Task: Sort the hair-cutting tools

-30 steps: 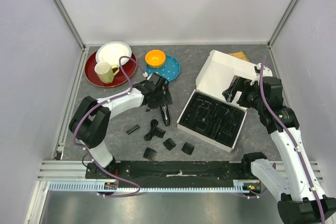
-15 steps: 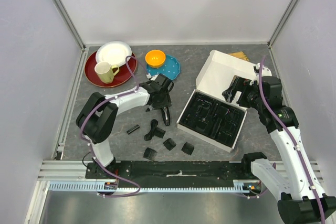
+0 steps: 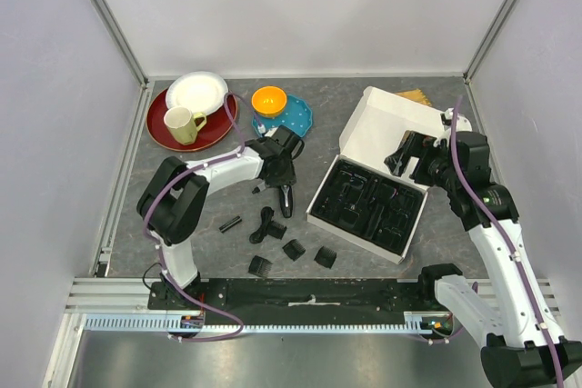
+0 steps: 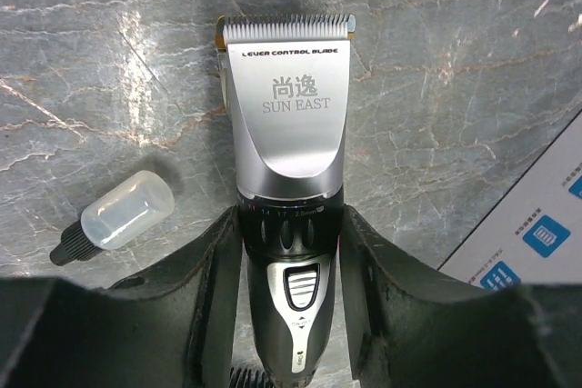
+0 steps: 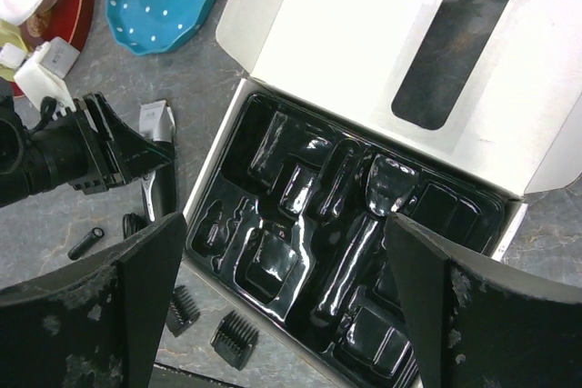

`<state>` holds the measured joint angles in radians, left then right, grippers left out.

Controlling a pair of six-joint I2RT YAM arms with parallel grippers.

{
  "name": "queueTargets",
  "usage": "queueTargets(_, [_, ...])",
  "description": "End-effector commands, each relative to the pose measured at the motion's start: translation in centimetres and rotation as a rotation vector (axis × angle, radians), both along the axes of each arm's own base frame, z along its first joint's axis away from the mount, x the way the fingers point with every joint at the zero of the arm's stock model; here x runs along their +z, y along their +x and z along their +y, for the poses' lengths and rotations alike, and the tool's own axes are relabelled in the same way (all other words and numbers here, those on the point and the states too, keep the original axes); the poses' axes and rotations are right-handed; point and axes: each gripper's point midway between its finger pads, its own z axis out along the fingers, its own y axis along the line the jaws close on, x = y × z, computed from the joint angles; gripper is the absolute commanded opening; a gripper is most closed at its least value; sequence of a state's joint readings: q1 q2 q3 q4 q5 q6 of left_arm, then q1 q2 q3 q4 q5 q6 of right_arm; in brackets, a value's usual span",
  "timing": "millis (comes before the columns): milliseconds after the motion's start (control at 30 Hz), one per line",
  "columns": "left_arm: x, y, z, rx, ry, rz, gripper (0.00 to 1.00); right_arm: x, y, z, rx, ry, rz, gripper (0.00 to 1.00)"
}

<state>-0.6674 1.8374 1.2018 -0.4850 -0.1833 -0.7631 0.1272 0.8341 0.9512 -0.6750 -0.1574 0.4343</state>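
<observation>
The black-and-silver clipper (image 3: 285, 197) (image 4: 286, 124) lies on the grey table, blade end pointing away in the left wrist view. My left gripper (image 3: 279, 170) (image 4: 293, 220) is down over it, its fingers (image 4: 223, 270) pressed against both sides of the clipper's black dial section. Several black comb attachments (image 3: 293, 249) (image 5: 235, 338) lie near the front edge, with a short black cylinder (image 3: 230, 223) (image 5: 86, 243) and a coiled cord (image 3: 262, 224) to their left. My right gripper (image 3: 406, 154) (image 5: 286, 220) hangs wide open above the box, holding nothing.
The white cardboard box (image 3: 391, 124) stands open at the right with its black moulded tray (image 3: 400, 244) (image 5: 209, 252). A small clear bottle (image 4: 123, 215) lies left of the clipper. At the back left are a red plate (image 3: 164, 134), a mug (image 3: 182, 124), a blue plate (image 3: 293, 120) and an orange bowl (image 3: 269, 99).
My left gripper has lowered slightly over the clipper and its jaws have closed in against the clipper's sides. The right arm has stayed still.
</observation>
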Motion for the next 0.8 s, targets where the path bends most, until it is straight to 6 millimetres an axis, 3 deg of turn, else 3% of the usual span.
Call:
queueTargets(0, [4.8,0.8,-1.8,-0.104,-0.036,-0.13,0.04,3.6,0.1,0.5,0.005,0.044,-0.088,0.98])
queueTargets(133, [9.4,-0.3,-4.4,-0.224,-0.144,-0.23,0.02,5.4,-0.3,0.8,0.015,0.07,-0.138,0.98])
queueTargets(333, [16.0,-2.6,-9.8,-0.435,-0.339,-0.388,0.02,9.9,-1.9,0.7,0.008,0.109,-0.245,0.98])
queueTargets(433, [18.4,-4.6,-13.2,-0.575,-0.446,-0.452,0.02,12.3,-3.2,0.4,-0.01,0.131,-0.303,0.98])
queueTargets(533, [18.8,-6.5,-16.6,-0.685,-0.495,-0.481,0.02,15.0,-4.8,-0.5,-0.058,0.155,-0.391,0.98])
queueTargets(600, [17.5,-6.8,-18.0,-0.718,-0.49,-0.468,0.02,16.7,-6.1,-0.9,-0.073,0.167,-0.451,0.98])
queueTargets(667, [17.8,-7.1,-19.8,-0.754,-0.511,-0.484,0.02,18.0,-7.1,-1.1,-0.074,0.173,-0.494,0.98])
queueTargets(700, [16.6,-7.2,-20.5,-0.769,-0.505,-0.464,0.02,18.2,-7.4,-1.1,-0.072,0.175,-0.5,0.98])
queueTargets(767, [17.2,-7.6,-22.1,-0.801,-0.534,-0.475,0.02,18.8,-7.9,-1.2,-0.071,0.175,-0.514,0.98])
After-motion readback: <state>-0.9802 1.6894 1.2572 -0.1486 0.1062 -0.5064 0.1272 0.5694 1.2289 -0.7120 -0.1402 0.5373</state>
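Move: My left hand already grips the hair clipper at its collar, just above the table. The box's black tray is its goal, centred about 23 cm to this hand's right and 7 cm back. The oil bottle is some 6 cm to its left, level with it; the cord lies 6 cm left and 11 cm back, a square comb 2 cm right and 18 cm back. From my right hand, the tray's middle is about 20 cm below, 4 cm left and 3 cm back. I lift the clipper off the table with my left hand, still pinching it, and arc it about 18 cm to the right and 8 cm back, up some 14 cm and just starting to sink over the tray, turning roughly 40 degrees clockwise and tilting the wrist. My right hand, empty and open, rises 17 cm and draws back 7 cm away from the box, its fingers tipping upward. ##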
